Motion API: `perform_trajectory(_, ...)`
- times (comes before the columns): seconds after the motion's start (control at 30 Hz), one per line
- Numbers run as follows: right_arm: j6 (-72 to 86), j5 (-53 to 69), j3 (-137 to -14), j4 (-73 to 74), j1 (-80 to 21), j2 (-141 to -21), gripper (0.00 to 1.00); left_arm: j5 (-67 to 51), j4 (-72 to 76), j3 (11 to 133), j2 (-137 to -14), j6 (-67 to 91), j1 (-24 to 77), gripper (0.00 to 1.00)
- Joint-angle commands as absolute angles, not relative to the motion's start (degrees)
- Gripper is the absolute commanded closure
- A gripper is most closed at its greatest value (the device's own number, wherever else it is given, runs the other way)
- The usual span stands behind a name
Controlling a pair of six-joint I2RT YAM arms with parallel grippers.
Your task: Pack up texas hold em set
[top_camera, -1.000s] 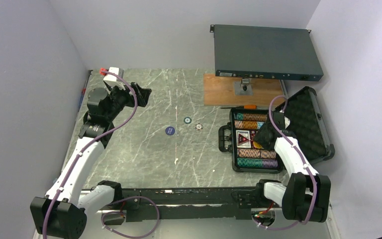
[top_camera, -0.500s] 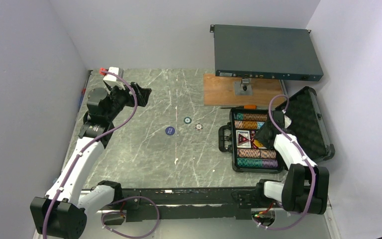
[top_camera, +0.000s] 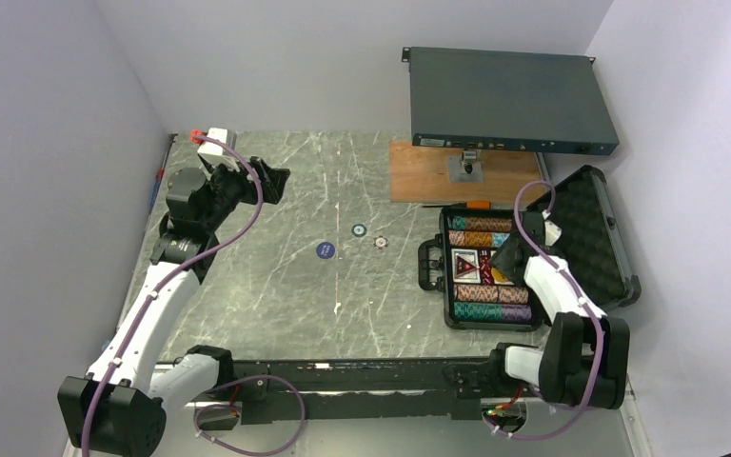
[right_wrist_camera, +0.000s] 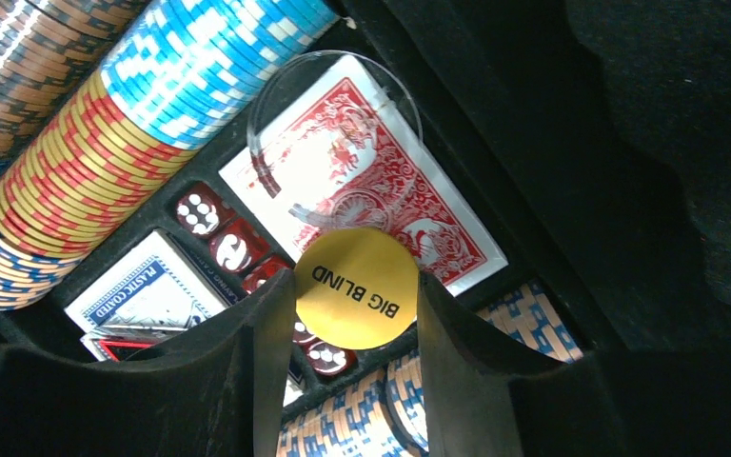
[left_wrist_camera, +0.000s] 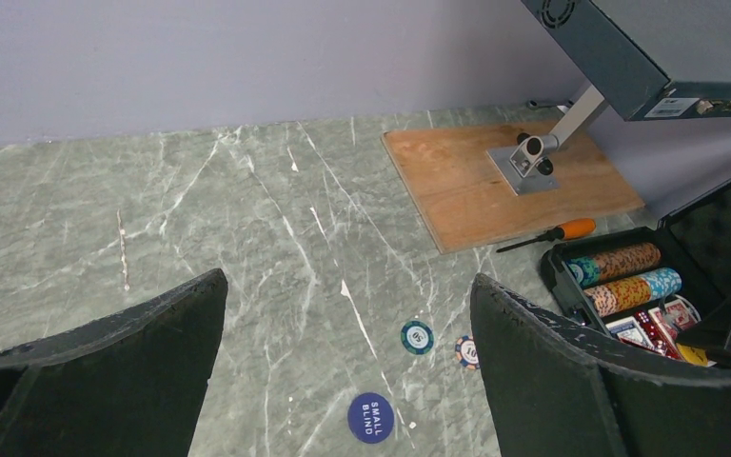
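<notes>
The black foam-lined case [top_camera: 445, 286] lies open at the right, its lid [top_camera: 585, 238] leaning back. Inside are striped chip rows [right_wrist_camera: 105, 171], a red card deck [right_wrist_camera: 381, 181], a blue deck [right_wrist_camera: 143, 295] and red dice [right_wrist_camera: 219, 228]. My right gripper [right_wrist_camera: 355, 286] hovers low over the case's middle, shut on the yellow BIG BLIND button [right_wrist_camera: 356, 288] by its edges. On the table lie a blue SMALL BLIND button [left_wrist_camera: 370, 417], a teal chip [left_wrist_camera: 417, 337] and an orange-rimmed chip [left_wrist_camera: 465, 350]. My left gripper [left_wrist_camera: 347, 279] is raised at the far left, open and empty.
A dark rack-mount box [top_camera: 509, 100] stands on a bracket above a wooden board [top_camera: 428, 176] at the back. An orange-handled screwdriver [left_wrist_camera: 557, 231] lies between board and case. A clear round disc [right_wrist_camera: 333, 95] rests on the red deck. Walls close in left and right.
The right arm's elbow has swung slightly and its gripper has edged a little farther over the case with the yellow button. The left arm has not moved.
</notes>
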State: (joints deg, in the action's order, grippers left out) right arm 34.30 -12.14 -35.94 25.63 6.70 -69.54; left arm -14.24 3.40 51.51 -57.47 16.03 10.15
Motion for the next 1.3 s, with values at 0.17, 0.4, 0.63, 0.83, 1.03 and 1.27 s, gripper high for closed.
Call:
perform_trajectory(0.17, 32.3, -12.6, -36.4, 27.3, 6.8, -64.7, 0.28, -15.6, 5.8, 53.7, -57.1, 17.0, 9.9, 0.01)
perform_trajectory(0.4, 29.0, -17.4, -40.2, 23.1, -9.5, -60.0, 0.04, -15.7, 5.9, 53.7, -57.2, 17.0, 9.9, 0.01)
perform_trajectory(0.63, 22.4, -10.0, -42.9, 3.4, -33.3, -68.6, 0.01, -14.5, 5.3, 53.8, -57.1, 16.3, 9.9, 0.01)
perform_trajectory(0.83, 20.7, -9.4, -49.6, -8.1, -46.6, -85.7, 0.00, -13.3, 4.7, 53.9, -56.7, 15.8, 9.8, 0.01)
perform_trajectory(1.03, 20.0, -8.5, -60.0, -10.6, -52.3, -100.1, 0.00, -13.4, 4.6, 54.2, -57.3, 15.8, 9.7, 0.01)
perform_trajectory(1.27, 18.8, -15.7, -68.1, -7.5, -56.9, -108.7, 0.01, -14.1, 4.7, 54.1, -57.3, 16.3, 9.1, 0.01)
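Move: The yellow BIG BLIND button is still between the right fingers, just above the near part of the red card deck, whose middle is 2 cm farther out. The blue SMALL BLIND button lies about 43 cm left of this hand, 7 cm ahead and 4 cm lower; the green chip is some 35 cm left and 11 ahead, the orange-edged chip 30 left and 8 ahead. From the left hand, SMALL BLIND lies 6 cm right, about level ahead, 31 below. The BIG BLIND button is let go onto the red deck as the right fingers spread from half to wide open. The empty hand rises about 7 cm out of the case, sweeps left some 44 cm towards the SMALL BLIND button and sinks again on the way, turning about 70 degrees counter-clockwise with the fingers tilting up to a forward-left slant. ##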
